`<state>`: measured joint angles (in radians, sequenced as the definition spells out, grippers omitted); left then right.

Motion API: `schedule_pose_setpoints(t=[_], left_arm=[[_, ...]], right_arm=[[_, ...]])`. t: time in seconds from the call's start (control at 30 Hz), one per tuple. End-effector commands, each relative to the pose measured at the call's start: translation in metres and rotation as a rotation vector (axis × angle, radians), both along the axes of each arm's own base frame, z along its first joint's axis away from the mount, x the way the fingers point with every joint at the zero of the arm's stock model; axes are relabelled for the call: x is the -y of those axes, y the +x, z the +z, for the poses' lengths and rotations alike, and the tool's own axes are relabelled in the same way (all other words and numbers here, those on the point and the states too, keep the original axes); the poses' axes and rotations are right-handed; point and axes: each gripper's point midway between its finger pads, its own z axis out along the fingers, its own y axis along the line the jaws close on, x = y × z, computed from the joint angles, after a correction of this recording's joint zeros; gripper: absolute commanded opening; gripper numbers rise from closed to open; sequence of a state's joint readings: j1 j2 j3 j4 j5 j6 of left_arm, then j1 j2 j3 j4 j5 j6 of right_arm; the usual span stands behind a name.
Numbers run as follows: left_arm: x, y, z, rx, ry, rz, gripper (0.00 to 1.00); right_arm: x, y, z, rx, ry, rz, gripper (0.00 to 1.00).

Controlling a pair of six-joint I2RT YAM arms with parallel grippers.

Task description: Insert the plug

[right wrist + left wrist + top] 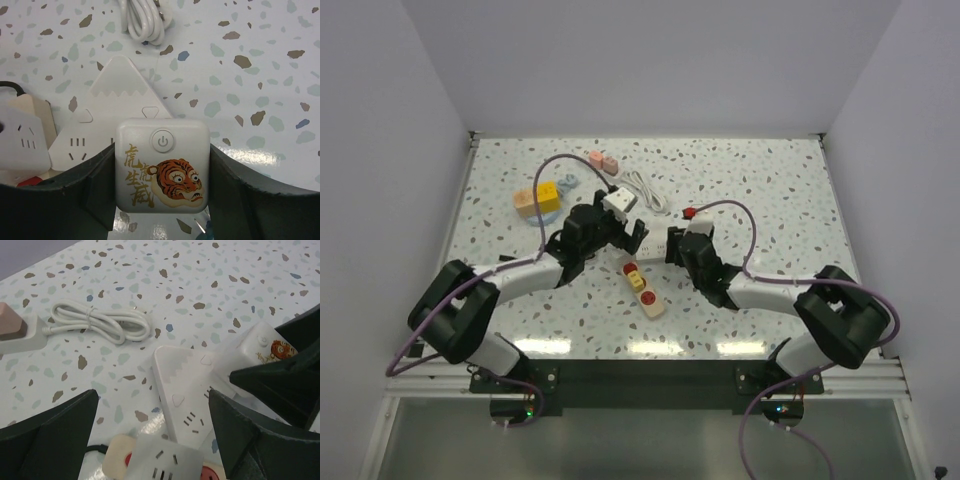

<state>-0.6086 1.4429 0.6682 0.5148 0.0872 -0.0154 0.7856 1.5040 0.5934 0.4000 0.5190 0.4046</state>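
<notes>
The plug [162,167] is a white square block with a power button and an orange tiger picture. My right gripper [161,172] is shut on its two sides. It sits at the near end of the white mountain-shaped power strip [122,95], with one socket [76,148] showing to its left. Whether its pins are in a socket is hidden. In the left wrist view the plug [260,346] lies at one end of the strip [182,390]. My left gripper [152,402] hangs open well above the strip, holding nothing. From above, both grippers [632,235] [675,243] meet at the strip [656,238].
A beige power strip [643,290] with red and yellow sockets lies near the front, a white adapter cube [165,460] over its end. A coiled white cable [100,322] lies behind. Yellow and beige blocks [540,198] sit far left, and pink blocks [603,160] at the back.
</notes>
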Motion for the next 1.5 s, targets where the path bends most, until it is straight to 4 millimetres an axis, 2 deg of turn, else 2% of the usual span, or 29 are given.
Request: schedule_pose_setpoints(t=[0.0, 0.03, 0.07, 0.13, 0.17, 0.3, 0.47, 0.67, 0.8, 1.13, 1.47], left_arm=[[0.027, 0.027, 0.02, 0.048, -0.045, -0.044, 0.97], [0.03, 0.031, 0.015, 0.041, -0.04, -0.05, 0.96], [0.035, 0.034, 0.0, 0.012, -0.025, -0.061, 0.96], [0.043, 0.041, -0.002, 0.008, -0.024, -0.079, 0.95], [0.046, 0.043, -0.017, -0.022, -0.006, -0.082, 0.95], [0.05, 0.05, -0.036, -0.06, 0.012, -0.082, 0.93], [0.052, 0.048, -0.067, -0.133, 0.04, -0.087, 0.89], [0.05, 0.049, -0.09, -0.19, 0.064, -0.079, 0.8], [0.045, 0.047, -0.108, -0.226, 0.087, -0.06, 0.78], [0.038, 0.037, -0.119, -0.244, 0.094, -0.062, 0.76], [0.035, 0.038, -0.122, -0.254, 0.104, -0.05, 0.75]], right_arm=[[0.032, -0.082, -0.105, -0.383, -0.207, 0.082, 0.0], [0.032, -0.082, -0.105, -0.381, -0.207, 0.081, 0.0], [0.032, -0.082, -0.106, -0.38, -0.207, 0.08, 0.0], [0.032, -0.081, -0.104, -0.375, -0.206, 0.078, 0.0], [0.032, -0.081, -0.104, -0.374, -0.206, 0.079, 0.0], [0.031, -0.08, -0.105, -0.371, -0.205, 0.08, 0.0], [0.031, -0.081, -0.108, -0.378, -0.211, 0.081, 0.0], [0.034, -0.08, -0.112, -0.384, -0.222, 0.067, 0.0], [0.034, -0.08, -0.114, -0.387, -0.228, 0.063, 0.0], [0.035, -0.085, -0.132, -0.426, -0.254, 0.056, 0.0], [0.042, -0.106, -0.145, -0.434, -0.267, 0.038, 0.0]])
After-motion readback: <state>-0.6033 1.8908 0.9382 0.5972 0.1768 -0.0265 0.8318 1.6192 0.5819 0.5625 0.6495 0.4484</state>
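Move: The power strip's middle is about 8 cm to the right of the empty left hand, 3 cm ahead and some 8 cm below. The cable bundle lies about 12 cm beyond the strip's middle and 2 cm left of it. The white cube is nearly under the left hand, 2 cm back and 6 cm down. The spotted board's middle is roughly 6 cm back and 5 cm right of that hand. From the right hand, which holds the plug, the strip's middle is about 5 cm left, 1 cm ahead and 4 cm down. Still gripping the plug against the strip's right half, the right hand eases about 1 cm down and slightly forward and left, turning about 5 degrees clockwise. Meanwhile the left hand reaches some 8 cm diagonally forward and right and sinks about 7 cm, closing its wide-open fingers by about a fifth; it stops with them astride the strip's outer-left edge near the far tip, gripping nothing. ##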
